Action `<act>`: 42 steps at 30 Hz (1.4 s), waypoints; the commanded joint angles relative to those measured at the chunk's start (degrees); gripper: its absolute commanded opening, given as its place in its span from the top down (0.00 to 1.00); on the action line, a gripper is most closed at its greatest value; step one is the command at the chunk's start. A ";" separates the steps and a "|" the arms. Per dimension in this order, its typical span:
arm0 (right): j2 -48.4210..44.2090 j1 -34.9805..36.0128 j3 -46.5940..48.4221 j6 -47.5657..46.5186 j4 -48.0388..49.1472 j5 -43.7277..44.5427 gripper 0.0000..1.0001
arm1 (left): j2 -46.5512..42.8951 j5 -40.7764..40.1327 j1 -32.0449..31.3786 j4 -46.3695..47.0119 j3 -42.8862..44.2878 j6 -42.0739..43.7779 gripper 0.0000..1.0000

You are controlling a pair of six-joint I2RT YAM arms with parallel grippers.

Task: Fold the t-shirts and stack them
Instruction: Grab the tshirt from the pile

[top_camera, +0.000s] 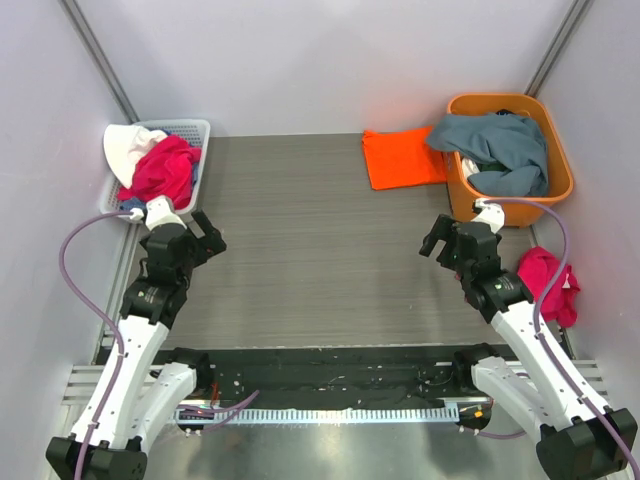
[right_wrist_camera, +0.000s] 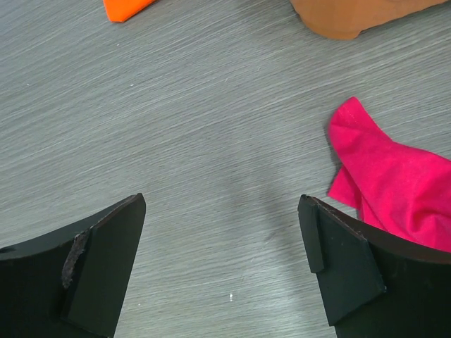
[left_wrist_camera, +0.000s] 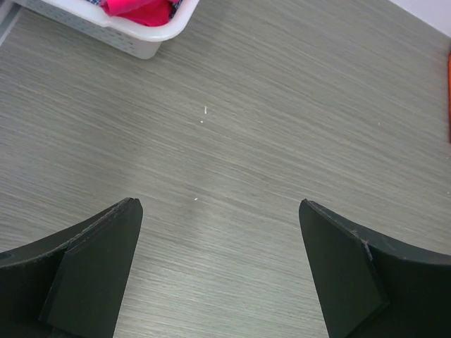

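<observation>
A folded bright orange t-shirt [top_camera: 402, 157] lies flat at the back of the table, just left of the orange tub [top_camera: 560, 165]; its corner [right_wrist_camera: 125, 8] shows in the right wrist view. A slate blue-grey t-shirt [top_camera: 495, 145] is heaped in that tub, spilling over its left rim. My left gripper [top_camera: 212, 240] hovers open over the table's left side, nothing between its fingers [left_wrist_camera: 99, 260]. My right gripper [top_camera: 436, 240] stands open on the right, in front of the tub, also holding nothing.
A white basket [top_camera: 190, 130] at the back left holds a pink [top_camera: 158, 168] and a white garment. A crumpled pink garment [top_camera: 548, 283] lies at the table's right edge beside my right arm, seen close to the right finger [right_wrist_camera: 402, 190]. Walls close in both sides.
</observation>
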 commanded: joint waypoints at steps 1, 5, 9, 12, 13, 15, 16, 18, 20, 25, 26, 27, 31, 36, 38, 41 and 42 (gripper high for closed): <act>-1.50 0.25 0.70 1.58 1.30 -0.77 0.00 | -0.87 -0.04 0.04 0.56 -0.96 2.02 0.00; -5.54 0.33 -0.44 3.42 2.36 -1.48 0.00 | 0.45 -0.04 0.04 -1.19 -0.97 1.49 0.00; -7.05 0.25 -1.06 5.35 3.15 0.27 0.00 | 0.63 0.31 0.04 -1.28 -1.14 0.70 0.00; -5.21 0.25 -0.01 3.97 3.06 -0.50 0.00 | 0.80 -0.39 -0.04 -1.02 -0.97 0.61 0.00; -4.33 0.33 0.60 3.78 3.06 -1.46 0.00 | 0.72 -0.39 0.04 -1.11 -0.88 1.14 0.00; -0.05 0.33 3.15 4.22 2.54 -1.48 0.00 | 0.80 -0.48 0.04 -0.93 -0.88 1.49 0.00; 1.81 0.25 4.20 3.61 2.45 -1.56 0.00 | 0.80 -0.65 -0.04 -0.50 -1.05 1.23 0.00; 5.86 0.33 7.80 1.60 2.10 0.71 0.00 | 1.06 -0.66 0.04 -0.23 -1.23 0.97 0.00; 10.26 0.25 11.76 0.10 2.09 7.88 0.00 | 3.07 -1.70 -0.04 -2.68 0.60 0.53 0.00; 20.87 -5.80 25.26 -5.35 4.03 11.45 0.00 | 7.22 -3.73 0.04 -6.73 3.69 2.02 0.00; 22.99 -9.30 27.57 -5.10 3.77 10.84 0.00 | 7.13 -3.73 -0.04 -6.73 4.13 2.02 0.00; 24.75 -11.33 29.94 -5.10 3.16 9.79 0.00 | 6.96 -3.73 0.04 -6.47 4.22 2.02 0.00; 34.59 -18.55 44.07 -7.29 -0.01 5.29 0.00 | 5.46 -3.99 0.04 -5.76 4.48 2.72 0.00; 47.61 -24.09 56.84 -6.42 -6.86 2.66 0.00 | 4.85 -3.56 -0.04 -7.60 5.01 2.20 0.00; 49.11 -25.50 58.61 -6.06 -6.70 1.26 0.00 | 4.06 -2.33 -0.04 -7.96 4.57 1.50 0.00; 51.57 -26.03 59.84 -6.50 -6.34 0.02 0.00 | 2.74 -1.71 0.04 -7.88 3.26 0.09 0.00; 52.97 -26.12 60.28 -6.50 -6.43 -0.24 0.00 | 2.39 -1.54 0.04 -7.44 2.82 -0.09 0.00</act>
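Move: The blue-grey t-shirt heaped in the orange bin lies about 22 cm ahead of the right hand, 14 cm to its right and some 4 cm lower. The orange t-shirt is flat on the table, roughly 30 cm ahead and 13 cm left, and the red t-shirt is about 16 cm right and 3 cm back, both some 16 cm below. From the left hand the blue-grey t-shirt lies about 24 cm ahead, 85 cm right and 8 cm lower. The right hand, still open, swings some 20 cm forward, 17 right and upward over the orange bin, turning clockwise. ##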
